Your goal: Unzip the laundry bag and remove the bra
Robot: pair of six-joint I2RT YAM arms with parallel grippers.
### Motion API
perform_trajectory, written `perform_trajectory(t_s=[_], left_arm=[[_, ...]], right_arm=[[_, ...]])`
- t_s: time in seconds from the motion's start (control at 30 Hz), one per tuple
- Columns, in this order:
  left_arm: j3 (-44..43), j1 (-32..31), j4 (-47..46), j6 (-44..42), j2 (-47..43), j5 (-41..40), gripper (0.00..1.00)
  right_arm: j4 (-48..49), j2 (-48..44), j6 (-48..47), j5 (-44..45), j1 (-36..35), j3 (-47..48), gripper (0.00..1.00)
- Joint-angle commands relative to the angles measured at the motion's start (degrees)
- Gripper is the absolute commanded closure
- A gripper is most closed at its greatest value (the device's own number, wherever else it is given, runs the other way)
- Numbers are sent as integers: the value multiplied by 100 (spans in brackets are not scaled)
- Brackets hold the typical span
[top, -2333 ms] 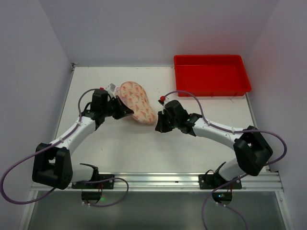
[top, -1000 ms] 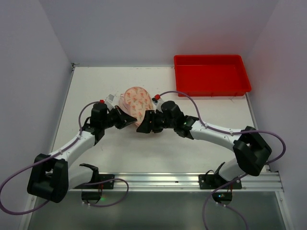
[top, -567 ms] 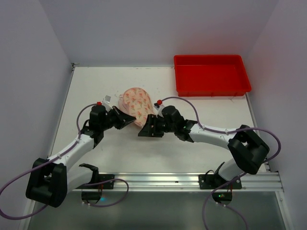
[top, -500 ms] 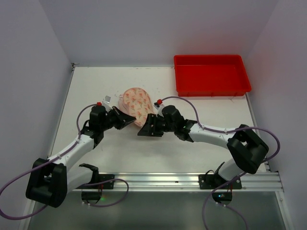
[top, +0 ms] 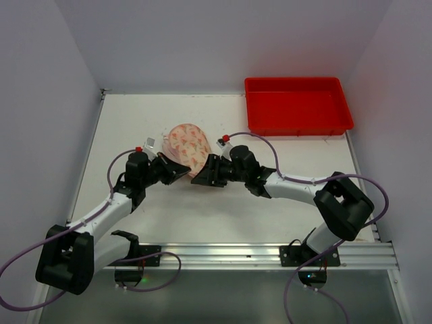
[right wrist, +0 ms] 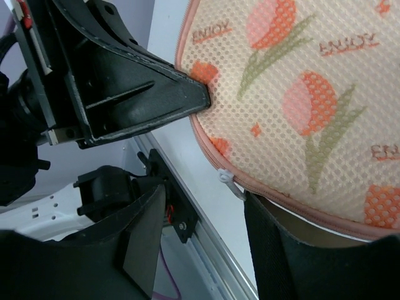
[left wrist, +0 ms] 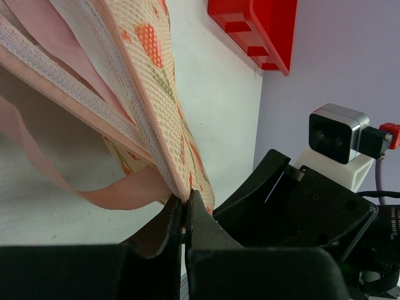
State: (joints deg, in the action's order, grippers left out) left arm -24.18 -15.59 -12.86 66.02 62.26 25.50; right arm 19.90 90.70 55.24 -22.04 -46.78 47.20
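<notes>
The laundry bag is a cream mesh pouch with red-pink prints and pink trim, held up off the table between both arms. My left gripper is shut on its lower edge; the left wrist view shows the jaws pinching the bag's pink trim. My right gripper is open just beside it. In the right wrist view the bag fills the upper right, and its small white zipper pull hangs between my open fingers, touching neither. The bra is hidden.
A red tray stands at the back right of the table, also visible in the left wrist view. The aluminium rail runs along the near edge. White walls enclose the table on three sides.
Over the last second the bag has bunched up and lifted slightly. My right gripper has shifted a little right and back, staying close under the bag's edge. My left gripper keeps its hold.
</notes>
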Motion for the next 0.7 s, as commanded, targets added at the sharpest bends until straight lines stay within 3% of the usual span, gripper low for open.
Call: perform_trajectory(t_s=[0.0, 0.33, 0.67], left_arm=[[89, -93, -401, 131, -118, 122, 100], [248, -102, -463, 166, -197, 166, 100], [204, -102, -480, 157, -197, 184, 100]], right_arm=[[550, -8, 57, 139, 64, -35, 46], [611, 115, 118, 244, 143, -150, 57], [515, 317, 57, 367, 178, -141, 86]])
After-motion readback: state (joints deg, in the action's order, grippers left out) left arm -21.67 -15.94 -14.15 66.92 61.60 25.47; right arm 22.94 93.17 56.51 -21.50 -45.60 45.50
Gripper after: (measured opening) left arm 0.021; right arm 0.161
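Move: The zipper pull hangs barely 1 cm beyond the open right fingertips, about 1 cm to the left and 2 cm lower. From the right hand, the left gripper's tips, pinching the laundry bag's zip edge, are roughly 4 cm ahead and 2 cm left, at about the same height; the bag's middle is some 11 cm ahead, 2 cm left and 5 cm down. From the left hand the pull is about 3 cm back, 2 cm right and slightly lower. Keep the left gripper shut on the zip edge and let it sink with the bag, back and down about 1 cm, then hold still. Ease the right gripper forward a little, then lower it some 2 cm beside the left fingertips while closing its fingers most of the way around the zipper pull, barely turning the wrist. ##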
